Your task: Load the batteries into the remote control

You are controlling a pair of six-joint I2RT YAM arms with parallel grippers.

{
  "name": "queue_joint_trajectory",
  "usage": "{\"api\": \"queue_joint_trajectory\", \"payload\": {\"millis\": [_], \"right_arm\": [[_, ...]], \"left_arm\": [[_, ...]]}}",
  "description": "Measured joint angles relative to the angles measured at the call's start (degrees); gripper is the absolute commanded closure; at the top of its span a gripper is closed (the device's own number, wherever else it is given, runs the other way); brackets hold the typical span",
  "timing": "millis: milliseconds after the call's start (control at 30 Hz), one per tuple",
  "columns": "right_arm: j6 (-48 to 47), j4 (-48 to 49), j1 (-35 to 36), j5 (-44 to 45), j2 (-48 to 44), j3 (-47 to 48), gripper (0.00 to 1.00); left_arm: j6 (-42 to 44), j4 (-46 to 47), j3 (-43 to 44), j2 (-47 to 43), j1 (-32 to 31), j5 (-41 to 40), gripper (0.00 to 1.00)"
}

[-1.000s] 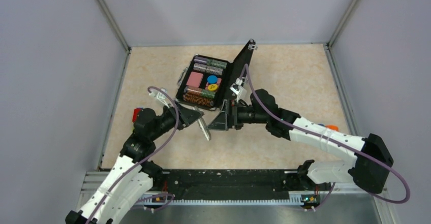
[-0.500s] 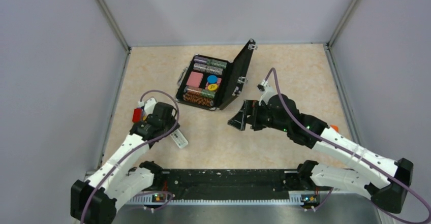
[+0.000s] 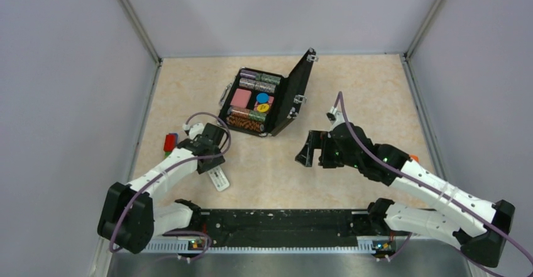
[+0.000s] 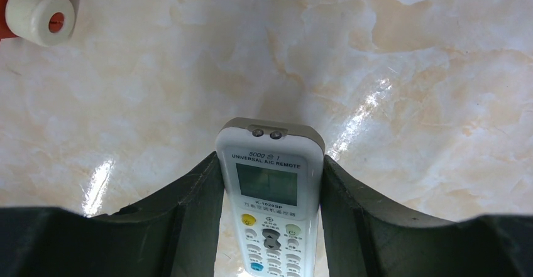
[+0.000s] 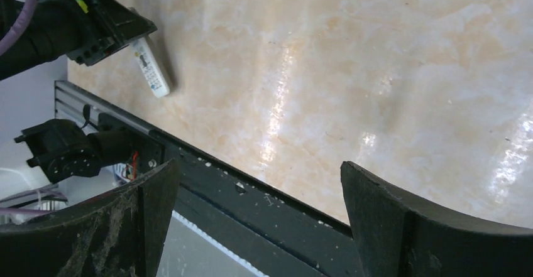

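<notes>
The white remote control (image 4: 270, 195) is face up between my left gripper's (image 4: 270, 164) fingers, display and keys showing, and both pads press its sides. From above, the remote control (image 3: 219, 178) is low over the near-left table under the left gripper (image 3: 212, 166). I cannot tell whether it touches the surface. My right gripper (image 3: 306, 150) hovers right of centre, wide open and holding nothing. Its wrist view shows the right gripper (image 5: 258, 167) over bare table top, with the remote control (image 5: 151, 70) far off. No batteries show in any view.
A black hinged case (image 3: 298, 92) stands open at the back centre, holding chip rolls and coloured chips. A small multicoloured block toy (image 3: 170, 142) lies by the left wall. A small orange thing (image 3: 412, 157) peeks out behind the right forearm. The black rail (image 3: 283, 223) runs along the near edge.
The grippers met at mid-table a second ago. The left arm has pulled back to the near left with the remote and lowered it. The right gripper has moved off to the right, open.
</notes>
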Motion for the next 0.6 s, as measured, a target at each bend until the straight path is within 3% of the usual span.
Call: {"api": "queue_joint_trajectory", "payload": {"millis": [67, 133, 167, 433, 600], "right_arm": [[0.3, -1.7, 0.0, 1.0, -0.5, 0.0, 0.05], [0.6, -3.7, 0.0, 2.1, -1.6, 0.0, 0.05], [0.6, -4.5, 0.0, 2.6, -2.3, 0.0, 0.05], [0.4, -11.8, -0.1, 6.3, -9.1, 0.7, 0.05], [-1.3, -18.4, -0.2, 11.6, -15.7, 7.9, 0.01]], "left_arm": [[0.0, 0.4, 0.0, 0.7, 0.0, 0.1, 0.37], [0.1, 0.9, 0.0, 1.3, 0.0, 0.1, 0.07], [0.1, 1.0, -0.1, 1.5, 0.0, 0.1, 0.02], [-0.2, -0.7, 0.2, -2.6, 0.0, 1.0, 0.01], [-0.1, -8.3, 6.1, -10.8, 0.0, 4.0, 0.01]]}}
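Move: The left hand still grips the remote control by its screen end, almost on the table. The remote's middle lies about 4 cm back, 2 cm to the right and some 2 cm below that hand. The toy train stands about 14 cm to the left and 5 cm ahead of it. The open chip case is some 24 cm ahead and 16 cm to the right. From the right hand, empty and open, the remote is about 34 cm left, 2 cm back and 17 cm down. Barely sinking at first, the left hand opens its fingers wide and lets go of the remote's screen end, then climbs straight up off it, about 6 cm, tilting some 10 degrees as it goes. Meanwhile the open, empty right hand draws off to the right, away from the remote, by about 8 cm, and late in the move rises about 6 cm. ##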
